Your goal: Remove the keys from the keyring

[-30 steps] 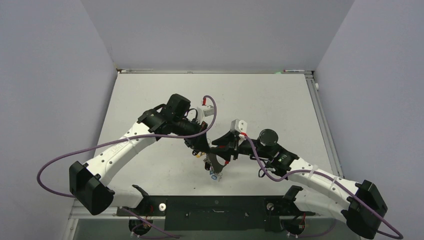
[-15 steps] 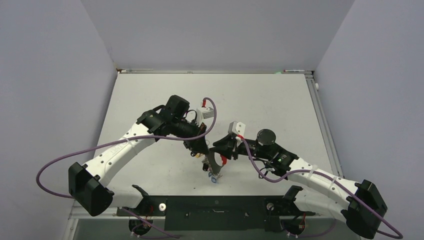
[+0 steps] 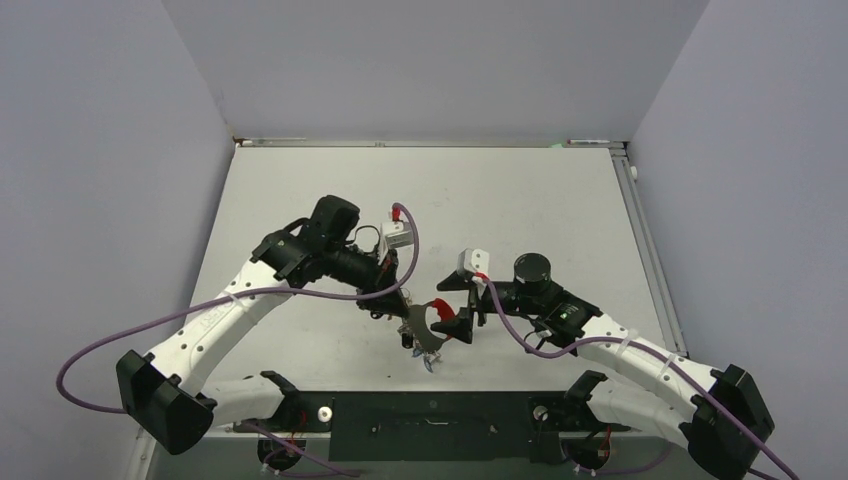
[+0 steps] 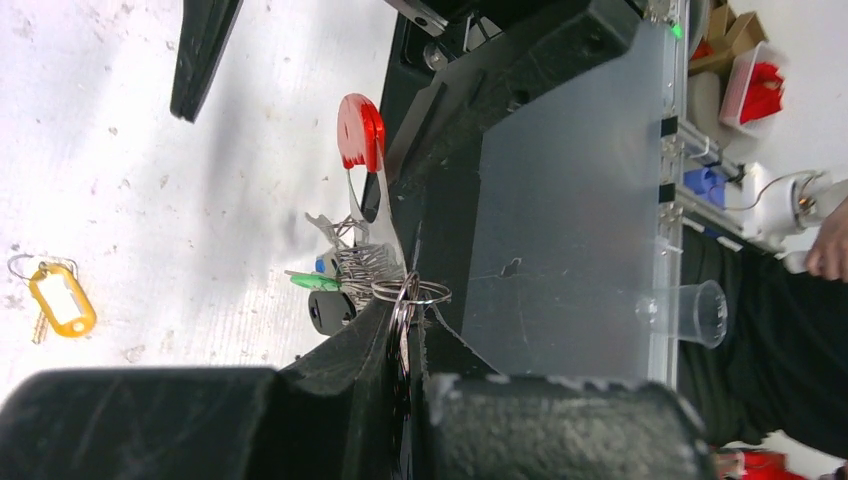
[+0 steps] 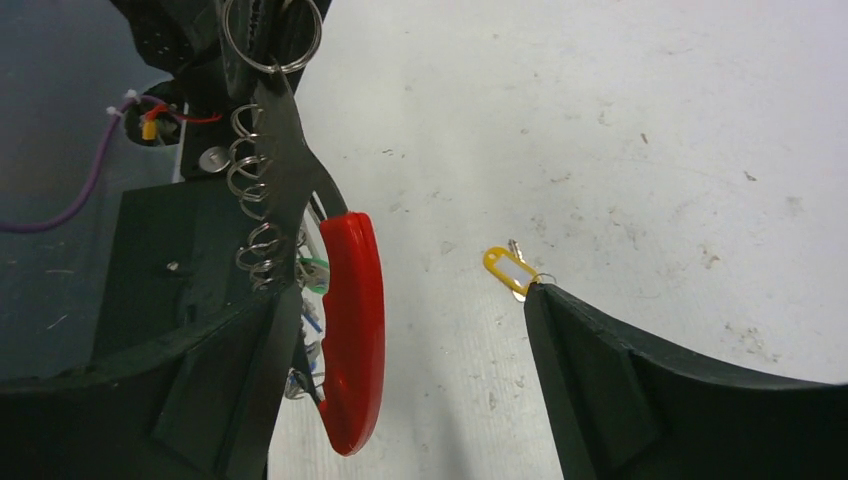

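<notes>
The keyring hangs in the air between the arms: a red crescent (image 3: 439, 307) joined to a grey toothed strip (image 3: 427, 338). My left gripper (image 3: 403, 308) is shut on a wire ring (image 4: 408, 296) at the strip's end. The red crescent (image 4: 359, 131) and the strip (image 4: 377, 232) show in the left wrist view. Green (image 4: 314, 282), black (image 4: 329, 312) and blue keys bunch on the strip. My right gripper (image 3: 456, 305) is open; the red crescent (image 5: 352, 330) lies between its jaws, beside the left finger (image 5: 215, 385). A yellow-tagged key (image 5: 509, 271) lies loose on the table (image 5: 620, 120).
The yellow key also shows in the left wrist view (image 4: 62, 300), on the white table. The black base plate (image 3: 430, 412) runs along the near edge, just in front of the hanging keys. Purple cables loop off both arms.
Both grippers and the keyring have shifted left and toward the near edge. The right gripper's jaws now stand wide around the red crescent, which shows more than before.
</notes>
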Robot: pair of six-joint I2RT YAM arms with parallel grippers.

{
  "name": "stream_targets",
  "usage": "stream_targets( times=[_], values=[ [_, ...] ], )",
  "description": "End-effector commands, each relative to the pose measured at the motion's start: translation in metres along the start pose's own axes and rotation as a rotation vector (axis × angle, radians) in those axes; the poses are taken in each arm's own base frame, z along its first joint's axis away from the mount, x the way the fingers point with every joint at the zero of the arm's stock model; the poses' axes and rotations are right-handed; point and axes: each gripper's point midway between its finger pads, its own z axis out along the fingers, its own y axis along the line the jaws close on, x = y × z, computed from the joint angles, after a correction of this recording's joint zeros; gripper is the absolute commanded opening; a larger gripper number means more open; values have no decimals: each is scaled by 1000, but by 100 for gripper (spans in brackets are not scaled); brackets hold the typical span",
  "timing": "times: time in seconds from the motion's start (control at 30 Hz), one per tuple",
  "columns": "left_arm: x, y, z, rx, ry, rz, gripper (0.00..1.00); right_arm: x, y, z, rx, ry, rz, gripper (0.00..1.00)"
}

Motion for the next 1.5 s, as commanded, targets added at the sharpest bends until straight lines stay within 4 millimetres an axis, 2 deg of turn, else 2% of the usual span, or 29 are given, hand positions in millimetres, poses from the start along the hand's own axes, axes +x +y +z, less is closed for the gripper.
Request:
stream_targets(
  times=[0.0,0.07,0.17,0.27,0.3,0.47,0.57,0.8,1.1,1.2,1.3,1.47],
  values=[
    [-6,-16,-5,59,-52,192,0,-28,18,0,-117,-72,-25,82],
    [-9,-15,-6,39,-80,235,0,-31,24,1,-148,-79,-10,70],
    [-13,-13,-10,-6,-116,312,0,-32,29,1,-181,-71,3,39],
    [-12,-9,-15,-52,-137,384,0,-41,21,1,-147,-62,-32,12],
    [-11,-8,-16,-67,-140,413,0,-45,16,1,-123,-62,-46,7],
    [0,7,-21,-154,-113,490,0,-63,7,-4,-88,-46,-122,5],
    [6,17,-23,-202,-94,525,0,-62,5,-8,-81,-4,-128,5],
    [21,29,-21,-225,-60,573,14,-66,7,-10,-87,-3,-135,5],
    [29,30,-14,-186,-48,557,16,-68,10,-11,-91,-14,-134,5],
    [21,32,-11,-199,-97,539,17,-69,10,-11,-91,-21,-135,5],
    [16,33,-10,-215,-146,510,23,-71,10,-11,-89,-28,-133,5],
    [21,24,-8,-182,-240,552,27,-75,4,-11,-48,-46,-132,5]
  ],
)
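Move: The toothed plate's red handle already lies between the right hand's open fingers, about 3 cm behind their midpoint, some 1 cm to the right and roughly level in height. The plate's large end ring, still pinched by the left hand, is 9 cm left of the right hand and 4 cm back. The small rings with keys hang some 8 cm back, 3 cm left and 4 cm below it. From the left hand the handle is 10 cm right, about 1 cm ahead and slightly lower. The red handle gets pinched by the right hand, which comes back about 3 cm to centre on it, shuts, then lifts roughly 2.5 cm while easing forward and holds still. The left hand, rolling some 30 degrees about its own length with its front side rising, then parts its fingers from the large ring and draws off left and about 5 cm down. ##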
